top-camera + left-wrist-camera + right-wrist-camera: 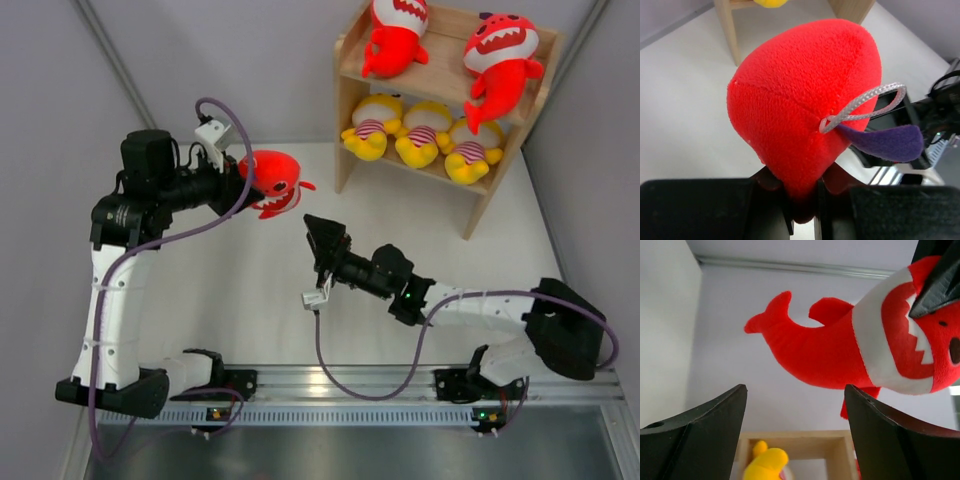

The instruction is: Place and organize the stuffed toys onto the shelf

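Note:
My left gripper [244, 185] is shut on a red plush shark [272, 183] and holds it in the air left of the wooden shelf [352, 75]. In the left wrist view the shark [800, 105] fills the frame, pinched at its lower end between the fingers. Two more red sharks [392, 35] [500, 62] lie on the shelf's top tier. Three yellow striped plush animals [368, 128] [424, 132] [470, 150] sit on the lower tier. My right gripper [318, 232] is open and empty below the held shark, which shows in its view [850, 347].
Grey walls close in the white table [250, 310] on the left and right. The shelf's front right leg [478, 215] stands on the table near the right wall. Purple cables [360, 385] loop from both arms over the near rail.

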Controlling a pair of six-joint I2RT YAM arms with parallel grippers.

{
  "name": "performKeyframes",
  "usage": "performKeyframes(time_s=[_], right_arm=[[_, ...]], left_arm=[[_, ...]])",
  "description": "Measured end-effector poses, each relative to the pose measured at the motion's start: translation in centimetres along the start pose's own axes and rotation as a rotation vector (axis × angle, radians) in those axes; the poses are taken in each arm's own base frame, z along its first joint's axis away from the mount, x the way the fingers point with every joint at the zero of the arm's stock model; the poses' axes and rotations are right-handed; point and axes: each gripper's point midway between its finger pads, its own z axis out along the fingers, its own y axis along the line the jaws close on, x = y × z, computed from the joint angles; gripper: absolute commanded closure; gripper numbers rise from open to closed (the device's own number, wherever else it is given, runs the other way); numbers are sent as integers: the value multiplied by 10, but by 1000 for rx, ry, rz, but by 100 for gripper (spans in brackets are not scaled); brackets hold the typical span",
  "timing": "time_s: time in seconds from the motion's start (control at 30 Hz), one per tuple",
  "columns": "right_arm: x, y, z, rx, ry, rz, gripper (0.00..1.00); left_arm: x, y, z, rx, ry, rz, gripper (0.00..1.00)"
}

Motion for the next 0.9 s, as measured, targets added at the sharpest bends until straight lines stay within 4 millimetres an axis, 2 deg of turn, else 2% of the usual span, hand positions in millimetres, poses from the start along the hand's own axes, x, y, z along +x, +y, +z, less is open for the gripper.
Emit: performKeyframes(time_s=[0.1,0.23,0.33,0.4,0.53,0.73,0.8,0.83,0.9], right_arm=[[7,1,19,101,40,-208,21],[10,25,46,131,12,-339,21],[22,36,55,133,-2,-395,21],[26,30,55,153,-4,-419,22],[27,6,55,230,-11,-453,21],[27,-4,56,260,-46,-477,23],[26,-9,57,273,-56,-484,32],[25,-12,58,282,-59,-488,49],[23,-20,60,303,-69,-500,66]], left_arm=[[-1,-7,1,49,-4,-45,100],[-2,-11,0,74,-8,-78,100],[-3,-15,-2,89,-13,-88,100],[-4,-17,-3,99,-17,-87,100],[-7,-21,-5,121,-33,-79,100],[-11,-23,-5,132,-47,-75,100],[-12,-23,-5,132,-48,-76,100],[-12,-23,-5,131,-49,-76,100],[-12,-22,-5,128,-51,-76,100]])
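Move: The red shark toy hangs from the left fingers. Its tail, which the open right hand goes for, is about 6 cm ahead of that hand, 6 cm to its left and 1 cm above. The head is some 6 cm ahead, 8 cm left and 6 cm higher, and the leftmost yellow toy on the shelf about 25 cm ahead, 13 cm right and 12 cm below. From the left hand, the tail is roughly 7 cm right, 1 cm ahead and 8 cm below. The right fingers come around the shark's tail and begin to close on it from both sides. To get there the right hand goes forward and left about 6 cm while dipping some 3 cm, then rises about 5 cm under the toy, rolling some 30 degrees with its forward side coming up. The left hand keeps its pinch on the head end and eases back, right and up a couple of centimetres. ##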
